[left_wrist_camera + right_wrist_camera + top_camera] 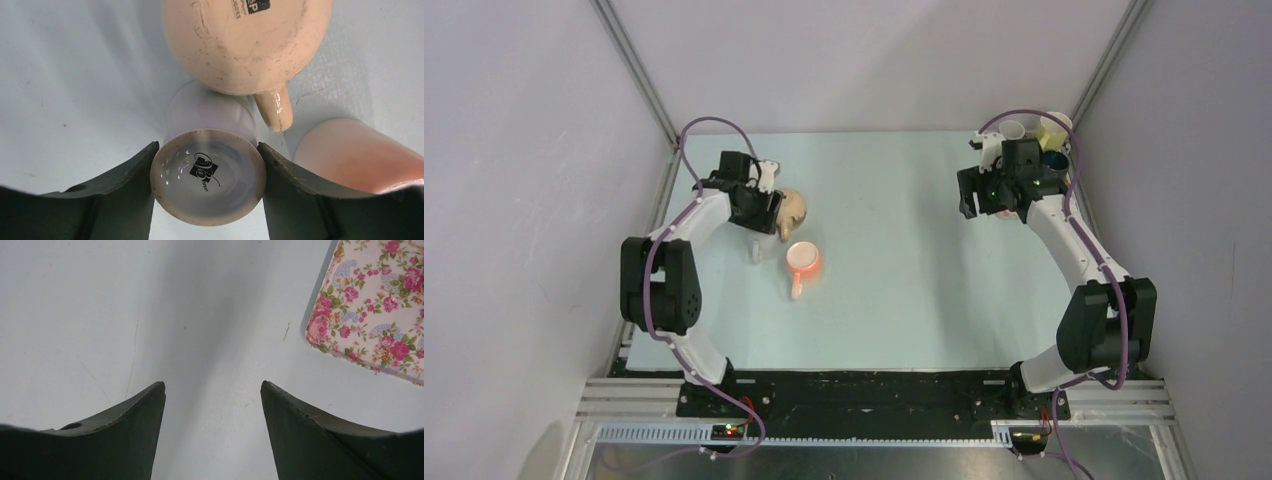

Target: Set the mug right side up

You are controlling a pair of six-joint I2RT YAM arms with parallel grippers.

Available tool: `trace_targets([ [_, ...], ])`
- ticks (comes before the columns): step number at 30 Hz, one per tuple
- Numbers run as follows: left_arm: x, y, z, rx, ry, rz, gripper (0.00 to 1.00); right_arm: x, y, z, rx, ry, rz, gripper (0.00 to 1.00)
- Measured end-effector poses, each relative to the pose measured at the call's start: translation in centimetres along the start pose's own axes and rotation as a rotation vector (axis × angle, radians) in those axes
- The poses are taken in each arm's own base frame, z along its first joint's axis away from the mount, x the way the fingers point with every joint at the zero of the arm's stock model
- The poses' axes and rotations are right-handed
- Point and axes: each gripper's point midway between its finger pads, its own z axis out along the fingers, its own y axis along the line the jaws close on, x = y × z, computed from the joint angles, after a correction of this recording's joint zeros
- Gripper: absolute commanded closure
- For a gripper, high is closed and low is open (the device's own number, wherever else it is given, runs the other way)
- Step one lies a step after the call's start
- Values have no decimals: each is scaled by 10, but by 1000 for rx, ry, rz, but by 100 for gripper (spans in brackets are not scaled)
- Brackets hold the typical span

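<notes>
A white mug (207, 175) stands bottom up, its logo-printed base facing the left wrist camera. My left gripper (207, 145) is shut on it, with a dark finger (125, 175) pressed against each side of the base. In the top view the white mug (759, 248) sits under the left gripper (762, 228) at the table's left. My right gripper (212, 385) stands open over bare table with nothing between its fingers; in the top view the right gripper (982, 200) is at the far right.
A beige mug (245, 40) rests bottom up just beyond the white one, its handle (275, 107) close to it. A pink-orange mug (804, 262) stands mouth up to the right. A floral-patterned thing (375, 310) lies beside the right gripper. Cups (1049, 135) cluster at the back right corner.
</notes>
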Motion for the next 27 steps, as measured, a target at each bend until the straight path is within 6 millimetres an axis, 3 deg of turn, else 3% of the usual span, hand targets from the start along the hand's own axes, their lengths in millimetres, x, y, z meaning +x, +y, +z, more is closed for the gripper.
trace_targets([
  [6,3,1,-10,-8,34,11,100,-4,10,-4,-34,-9,8,25],
  [10,-10,3,-40,-20,-4,19,100,-18,29,-15,-111,-25,3,25],
  [13,-43,2,-82,-25,-122,31,100,-46,51,-30,-208,-84,-5,25],
  [16,-91,-8,-135,12,-305,43,100,-78,78,-50,-343,-174,6,24],
  [18,-124,-22,-170,83,-430,45,100,-92,94,-60,-432,-223,27,23],
  [22,-181,-63,-223,301,-605,22,100,-118,123,-81,-622,-322,104,23],
  [25,-213,-99,-236,498,-662,-20,100,-131,139,-91,-744,-387,163,23],
  [27,-223,-125,-231,633,-655,-64,100,-138,147,-95,-820,-418,218,23],
])
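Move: I already pinch the upside-down white mug by its upturned base in my left hand. My open right gripper, where I take it, is roughly 52 cm to the right, level fore-and-aft and 9 cm higher. The beige mug sits about 8 cm right of my left hand and 4 cm ahead, the orange mug 12 cm right and 12 cm back, both slightly lower. From my right hand the white mug lies about 52 cm left, straight across and 13 cm lower. Keeping my grip, I ease my left hand back a touch, then lift the white mug fast, about 30 cm up. Partway up I also carry it some 15 cm right towards my right gripper, swinging the fingers up and to the right. My right hand, still open and empty, rises about 15 cm and comes as far left to meet it, rolling its fingers round towards the mug by some 50 degrees. ##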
